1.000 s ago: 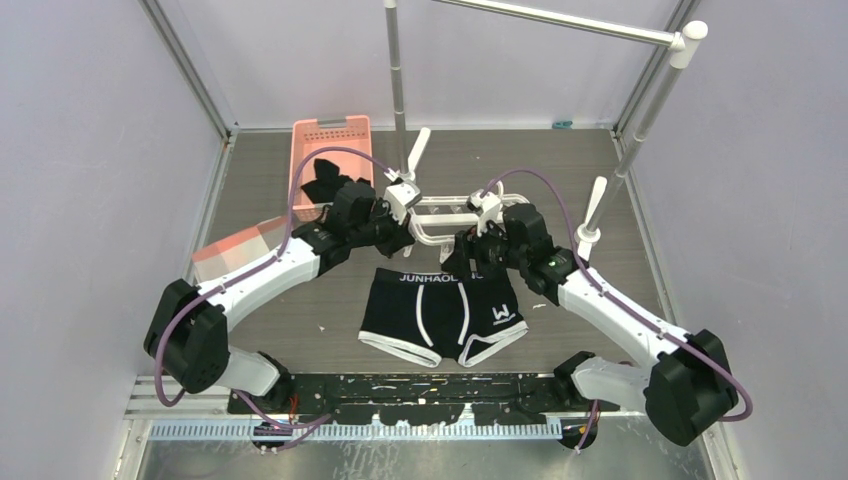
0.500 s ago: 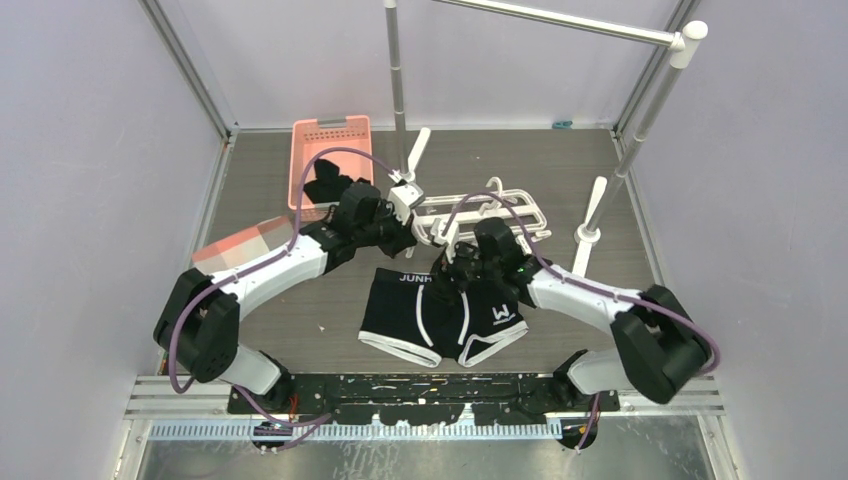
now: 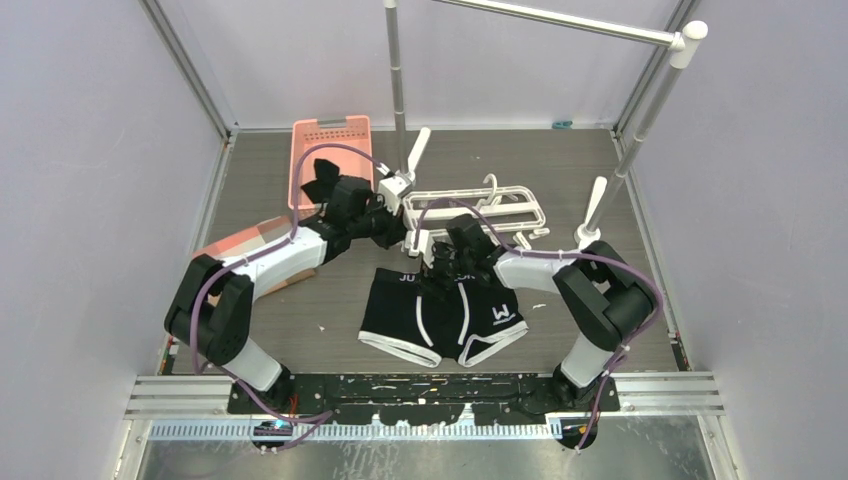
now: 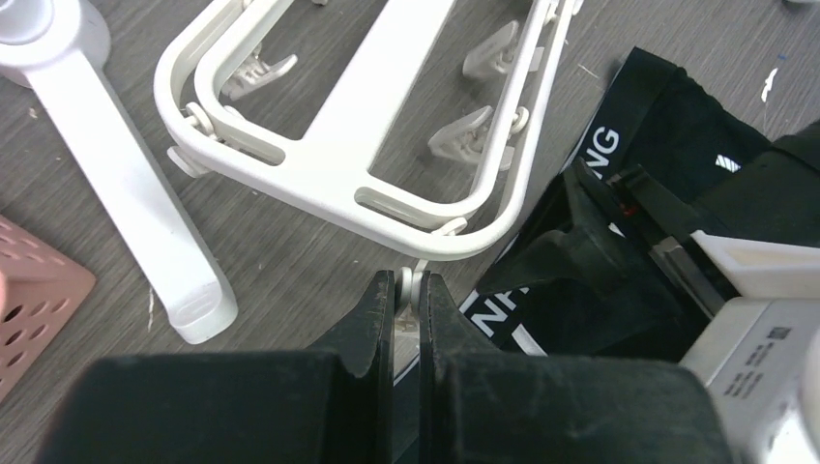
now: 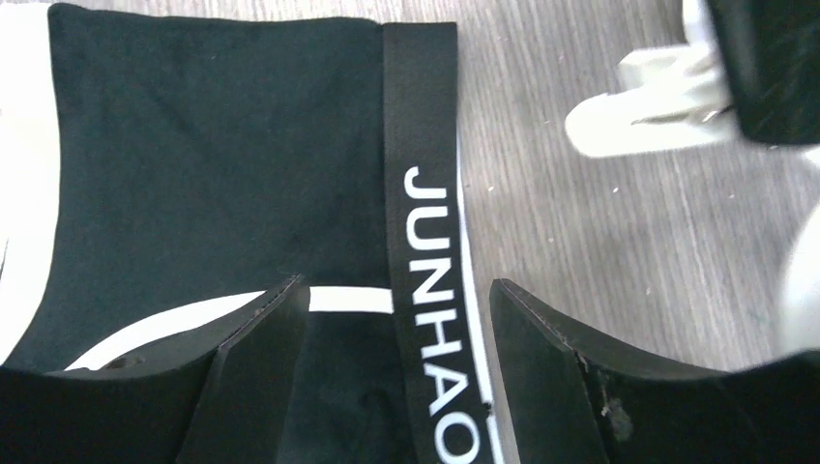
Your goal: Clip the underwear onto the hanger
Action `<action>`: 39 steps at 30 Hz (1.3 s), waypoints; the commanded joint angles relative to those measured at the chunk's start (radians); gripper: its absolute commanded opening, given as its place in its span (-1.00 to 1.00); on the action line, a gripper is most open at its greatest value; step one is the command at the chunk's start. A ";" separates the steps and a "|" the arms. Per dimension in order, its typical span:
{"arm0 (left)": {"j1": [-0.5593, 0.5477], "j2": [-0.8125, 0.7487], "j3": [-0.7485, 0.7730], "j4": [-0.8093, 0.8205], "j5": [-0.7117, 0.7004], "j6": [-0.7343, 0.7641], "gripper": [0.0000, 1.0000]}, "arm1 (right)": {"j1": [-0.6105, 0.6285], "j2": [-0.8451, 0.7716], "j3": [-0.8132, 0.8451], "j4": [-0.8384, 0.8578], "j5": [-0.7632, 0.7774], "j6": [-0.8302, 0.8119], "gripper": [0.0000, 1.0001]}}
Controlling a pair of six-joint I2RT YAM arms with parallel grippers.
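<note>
The underwear (image 3: 455, 318) lies flat in front of the arms, black with white piping. Its lettered waistband (image 5: 425, 242) runs between the spread fingers of my open right gripper (image 5: 396, 290), which hovers low over the band's left part (image 3: 437, 272) and holds nothing. The white hanger (image 3: 480, 208) is held up off the table just behind the underwear. My left gripper (image 4: 412, 287) is shut on a small white clip at the near edge of the hanger (image 4: 329, 174); seen from above, this gripper (image 3: 408, 238) sits at the frame's front left corner.
A pink basket (image 3: 345, 133) holding plain black garments (image 3: 322, 185) stands at the back left. The grey rail stand's pole (image 3: 397, 80) and its white feet (image 3: 415, 150) (image 3: 593, 205) flank the hanger. Grey walls close in both sides.
My right gripper has swung left along the waistband, from its right part to its left part, and stays open. The left gripper has kept its grip on the clip and shifted slightly.
</note>
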 commanded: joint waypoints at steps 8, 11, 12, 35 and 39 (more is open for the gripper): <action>0.014 0.020 0.032 0.078 0.021 0.022 -1.00 | 0.004 0.091 0.099 0.100 0.001 -0.051 0.42; 0.020 0.024 0.024 0.089 0.027 0.022 -1.00 | 0.004 0.108 0.097 0.117 0.013 -0.056 0.40; 0.022 0.024 0.023 0.091 0.030 0.022 -1.00 | 0.004 0.116 0.099 0.119 0.016 -0.061 0.40; 0.033 -0.003 0.029 0.074 0.051 0.032 -1.00 | 0.005 0.072 0.087 -0.048 0.025 -0.172 -0.55; 0.034 -0.009 0.030 0.073 0.052 0.026 -0.99 | 0.004 -0.007 0.071 -0.061 0.045 -0.170 -0.76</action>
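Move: The waistband of the underwear, around its JUN lettering, lies about 3 cm ahead of the right hand, 2 cm to its left and 2 cm below. The white clip held by the left hand is some 8 cm ahead, 5 cm left and 6 cm up; the hanger's middle is roughly 14 cm ahead, 9 cm right and 8 cm up. From the left hand that waistband spot lies about 5 cm back, 3 cm right and 8 cm below. Forward and leftward over the underwear, sinking about 2 cm, the right hand eases some 4 cm to the waistband with its fingers open, then shuts them there to pinch the cloth. With the waistband in its grip it draws about 1.5 cm to the right and 1 cm back. The left hand settles a centimetre lower, still gripping the hanger's clip. ##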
